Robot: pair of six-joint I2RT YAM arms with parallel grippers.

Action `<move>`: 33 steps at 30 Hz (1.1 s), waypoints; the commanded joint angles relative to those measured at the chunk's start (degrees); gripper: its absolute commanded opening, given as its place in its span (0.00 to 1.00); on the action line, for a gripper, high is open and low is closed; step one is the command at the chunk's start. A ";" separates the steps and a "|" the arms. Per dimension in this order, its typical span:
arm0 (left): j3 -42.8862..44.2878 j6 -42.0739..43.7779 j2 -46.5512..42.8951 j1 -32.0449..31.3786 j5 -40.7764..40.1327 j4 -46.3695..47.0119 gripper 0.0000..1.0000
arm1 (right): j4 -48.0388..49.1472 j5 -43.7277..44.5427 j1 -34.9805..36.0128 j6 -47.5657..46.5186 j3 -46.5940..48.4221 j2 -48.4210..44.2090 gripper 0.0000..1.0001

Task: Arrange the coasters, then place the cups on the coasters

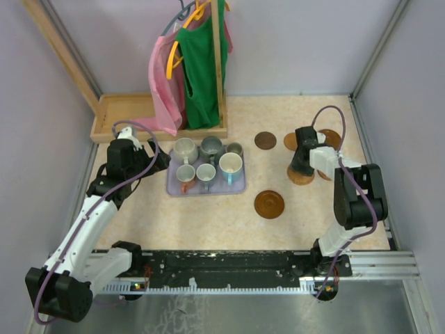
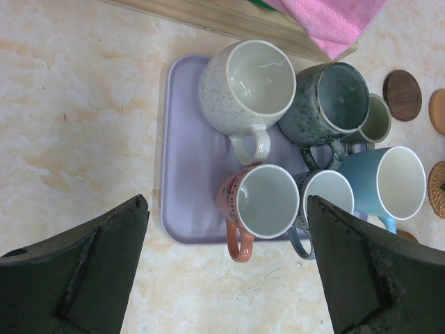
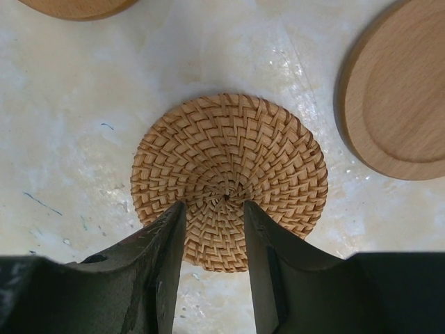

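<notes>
Several cups stand close together on the lavender tray (image 2: 186, 153): a speckled white one (image 2: 247, 83), a dark green one (image 2: 335, 97), a light blue one (image 2: 391, 182) and an orange-pink one (image 2: 261, 202). My left gripper (image 2: 227, 202) hangs wide open by the tray's left edge, holding nothing. A woven coaster (image 3: 229, 153) lies flat on the table. Over its near half my right gripper (image 3: 214, 204) stands with its jaws partly open. A pale wooden coaster (image 3: 400, 104) lies beside it. Farther off are an orange-brown coaster (image 1: 269, 204) and a dark brown coaster (image 1: 265, 140).
A wooden rack (image 1: 220, 62) with green and pink garments on hangers stands at the back left on a wooden base (image 1: 125, 115). Its pink cloth (image 2: 334, 21) hangs just behind the cups. Enclosure walls close in the table on three sides. The arms' rail (image 1: 229, 264) runs along the front.
</notes>
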 commanded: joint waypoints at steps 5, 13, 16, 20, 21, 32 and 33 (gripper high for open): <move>1.40 -0.45 -0.78 -0.39 0.52 1.05 1.00 | -5.02 2.35 -1.07 -1.36 4.05 -4.07 0.40; 1.05 -0.37 -1.35 -0.39 0.29 1.03 1.00 | -6.81 2.02 -2.71 -1.31 8.14 -4.91 0.41; 0.62 -0.29 -1.58 -0.39 0.20 0.97 1.00 | -6.01 2.03 -5.25 -1.29 6.45 -5.12 0.41; 0.34 -0.20 -1.73 -0.39 0.19 0.97 1.00 | -4.08 2.57 -8.37 -1.46 3.47 -5.61 0.41; 0.32 -0.22 -1.65 -0.39 0.24 0.97 1.00 | -3.61 2.54 -9.22 -1.47 2.81 -5.66 0.41; 0.36 -0.12 -1.49 -0.39 0.55 1.10 1.00 | -0.35 3.75 -15.36 0.09 1.03 -4.62 0.41; 0.34 -0.12 -1.54 -0.39 0.50 1.07 1.00 | -0.13 3.64 -15.76 0.31 1.14 -4.57 0.41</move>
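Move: The right hand is low over the woven coaster, whose middle is about 1 cm ahead and 1 cm to its right; the wooden coaster it goes for lies some 11 cm to the right and 1 cm ahead. The small light coaster is roughly 13 cm ahead and 2 cm left, the brown coaster about 14 cm ahead and 10 cm right. For the left hand, the wooden coaster is some 57 cm to the right, about 5 cm ahead and 17 cm lower. The right hand comes free of the woven coaster, easing back and right about 1 cm, then rises some 4 cm while swinging slightly forward again. From there it carries on right to about 9 cm in all, drawing back a little and sinking about 2.5 cm towards the wooden coaster's near edge, the wrist turning some 15 degrees clockwise and the fingers staying partly open and empty; whether the tips touch the wood can't be seen. ##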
